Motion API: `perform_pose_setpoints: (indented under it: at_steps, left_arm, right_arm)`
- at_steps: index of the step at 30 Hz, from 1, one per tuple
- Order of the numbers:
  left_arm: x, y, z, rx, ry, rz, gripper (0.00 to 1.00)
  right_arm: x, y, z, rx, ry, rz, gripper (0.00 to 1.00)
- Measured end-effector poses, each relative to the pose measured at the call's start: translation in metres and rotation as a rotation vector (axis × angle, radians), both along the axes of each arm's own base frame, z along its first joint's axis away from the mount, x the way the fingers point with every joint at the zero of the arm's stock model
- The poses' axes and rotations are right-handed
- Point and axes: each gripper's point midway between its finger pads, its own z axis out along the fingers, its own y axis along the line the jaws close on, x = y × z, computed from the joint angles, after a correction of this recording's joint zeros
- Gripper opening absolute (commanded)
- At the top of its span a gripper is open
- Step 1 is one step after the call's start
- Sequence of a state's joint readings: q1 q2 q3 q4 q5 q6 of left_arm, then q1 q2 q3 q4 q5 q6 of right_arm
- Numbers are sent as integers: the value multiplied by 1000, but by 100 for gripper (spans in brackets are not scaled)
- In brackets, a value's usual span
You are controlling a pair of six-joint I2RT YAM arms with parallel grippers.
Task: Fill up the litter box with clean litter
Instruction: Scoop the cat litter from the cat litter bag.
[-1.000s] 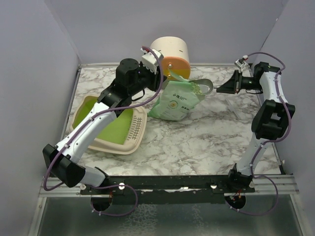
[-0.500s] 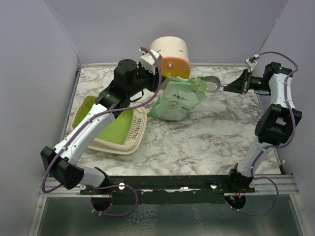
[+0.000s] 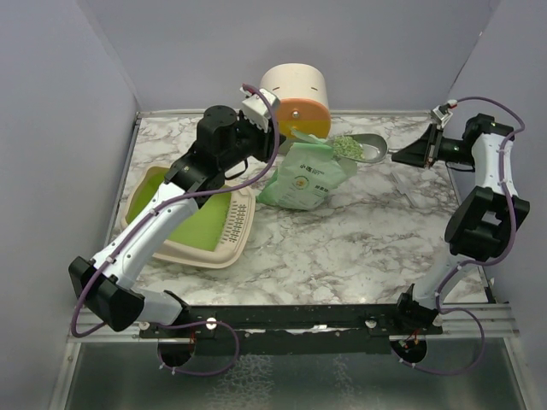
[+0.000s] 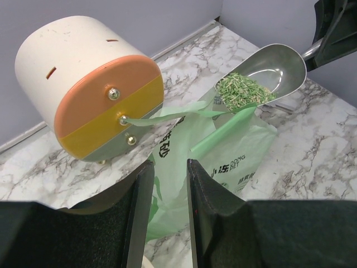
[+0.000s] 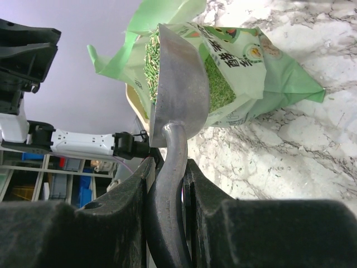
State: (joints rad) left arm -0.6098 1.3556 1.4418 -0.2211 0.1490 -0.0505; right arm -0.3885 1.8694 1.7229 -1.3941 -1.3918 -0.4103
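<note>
The litter box (image 3: 198, 224), a cream tray with a lime-green inside and a slotted grid panel, lies at the left under my left arm. The mint-green litter bag (image 3: 306, 178) lies at mid back, also in the left wrist view (image 4: 234, 156) and the right wrist view (image 5: 262, 67). My left gripper (image 3: 278, 137) is part open and empty, near the bag. My right gripper (image 3: 402, 155) is shut on the handle of a grey metal scoop (image 3: 369, 147). The scoop (image 5: 178, 84) holds green litter (image 4: 240, 89) just above the bag's mouth.
A cream cylinder (image 3: 297, 92) with an orange, yellow and grey-green face lies at the back just behind the bag, close to my left gripper, as in the left wrist view (image 4: 83, 72). Grey walls close the table on three sides. Marble tabletop (image 3: 342, 248) lies in front.
My right gripper has drawn the scoop out of the bag with litter in it and pulled back to the right and up. The left gripper has hardly moved.
</note>
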Motion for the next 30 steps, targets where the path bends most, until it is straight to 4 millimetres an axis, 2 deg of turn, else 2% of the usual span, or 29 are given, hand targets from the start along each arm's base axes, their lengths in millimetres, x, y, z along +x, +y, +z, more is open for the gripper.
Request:
perform_pose_setpoints:
  at_steps: [5,14,24,30]
  left_arm:
    - [-2,2,0,0,1,2,33]
    - [-5,4,0,-2,2,4,33]
    - [-9,6,-3,-5,10,6,33]
    - [-11,8,-3,-11,14,7,33]
  right_arm:
    - [-2,2,10,15,3,-4,1]
    - [-1,2,43,0,-53,-13,1]
    - [1,2,71,-2,-95,-19,1]
    - [1,8,78,17,-82,-9,1]
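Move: The cat litter bag stands open about 23 cm to the right hand's left and 7 cm ahead, its middle some 15 cm lower. The scoop head, full of green litter, reaches about 11 cm left and 4 cm ahead of that hand, by the mouth. The litter box is roughly 59 cm left, 2 cm ahead and 22 cm lower; the drum cabinet about 27 cm left and 26 cm ahead. From the left hand, the bag lies 8 cm ahead, 10 cm right, 27 cm below. The loaded scoop, still gripped by its handle in the right hand, goes almost straight up, away from the bag's mouth, by about 7.5 cm. The wrist rolls only slightly, some 5 degrees, raising the scoop's forward side; the fingers keep their hold, and the rise has eased off by the end, with the first hint of a drift left. ##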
